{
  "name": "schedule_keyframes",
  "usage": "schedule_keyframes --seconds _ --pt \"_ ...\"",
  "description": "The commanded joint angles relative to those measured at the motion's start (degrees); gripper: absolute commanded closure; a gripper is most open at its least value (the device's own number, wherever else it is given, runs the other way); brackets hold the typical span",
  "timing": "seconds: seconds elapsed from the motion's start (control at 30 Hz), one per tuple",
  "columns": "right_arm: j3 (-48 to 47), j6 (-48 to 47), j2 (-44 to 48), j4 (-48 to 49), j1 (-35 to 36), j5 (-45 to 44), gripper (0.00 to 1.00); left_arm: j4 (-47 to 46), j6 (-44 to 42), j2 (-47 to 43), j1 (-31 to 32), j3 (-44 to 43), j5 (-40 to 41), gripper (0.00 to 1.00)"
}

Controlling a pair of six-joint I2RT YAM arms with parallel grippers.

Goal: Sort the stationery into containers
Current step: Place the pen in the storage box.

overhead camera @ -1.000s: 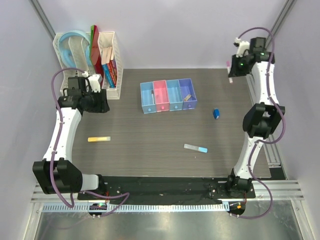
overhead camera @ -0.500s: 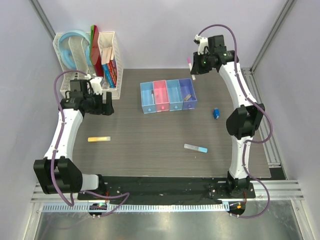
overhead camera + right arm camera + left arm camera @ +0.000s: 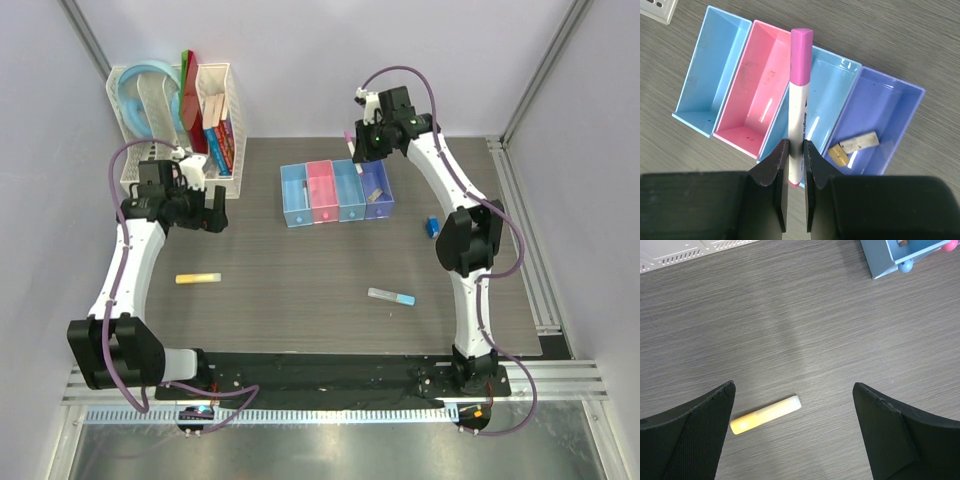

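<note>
The containers (image 3: pixel 336 192) are a row of four joined bins at the table's middle back: light blue, pink (image 3: pixel 757 95), light blue, violet-blue (image 3: pixel 885 115). My right gripper (image 3: pixel 362 148) (image 3: pixel 796 147) hovers over them, shut on a white pen with a pink cap (image 3: pixel 799 100) (image 3: pixel 351 150). Two tan pieces (image 3: pixel 860 142) lie in the violet-blue bin. My left gripper (image 3: pixel 205 208) (image 3: pixel 793 386) is wide open and empty above the orange-yellow piece (image 3: pixel 765 414) (image 3: pixel 197 278). A grey stick with a light-blue tip (image 3: pixel 391 296) and a small dark-blue block (image 3: pixel 432 227) lie on the table at the right.
A white mesh rack (image 3: pixel 180 110) with books and folders stands at the back left, close behind my left gripper; its edge (image 3: pixel 670 252) shows in the left wrist view. A metal rail (image 3: pixel 530 250) runs along the table's right side.
My right arm has swung left from the back right corner to above the bins, carrying the pen. My left gripper has opened wider and stayed near the rack.
</note>
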State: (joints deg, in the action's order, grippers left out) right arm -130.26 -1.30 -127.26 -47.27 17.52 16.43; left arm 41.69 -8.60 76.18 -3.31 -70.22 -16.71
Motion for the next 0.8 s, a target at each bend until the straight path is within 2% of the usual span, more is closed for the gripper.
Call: schedule_keyframes --seconds 0.0,0.17,0.77 --pt "1.6 1.2 -0.2 4.7 0.4 0.1 0.99 -3.7 -2.9 -1.8 -0.4 1.3 -3.1 0.00" --pt "1.8 1.2 -2.5 5.7 0.4 -0.1 0.99 -4.3 -2.3 0.4 -0.5 -0.6 -6.3 0.00" --pt "0.7 2.4 -5.1 6.6 0.5 -0.8 0.99 -3.6 -2.6 1.2 -0.5 -2.2 -8.9 0.00"
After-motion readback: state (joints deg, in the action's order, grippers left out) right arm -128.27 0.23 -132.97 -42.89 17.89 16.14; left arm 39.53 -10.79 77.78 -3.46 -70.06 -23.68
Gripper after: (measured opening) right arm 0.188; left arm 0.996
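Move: The right hand holds the pen above the storage box. The right light-blue compartment lies almost straight below, its middle about 12 cm down, some 2 cm back and 1 cm left. From this hand, the pink compartment is 8 cm left and 2 cm back, and the purple one with the small blocks 6 cm right and 1 cm back, both as far below. From the open left hand, that light-blue compartment is about 35 cm right, 12 cm ahead and 13 cm below. Downward, the right hand lowers the pinched pen about 6 cm towards the right light-blue compartment, easing forward a little over 1 cm, then stops there. Its fingers tip slightly further down, about 5 degrees, and stay shut on the pen, pink cap end pointing outwards. The left hand drifts 2 cm right, still wide open. ##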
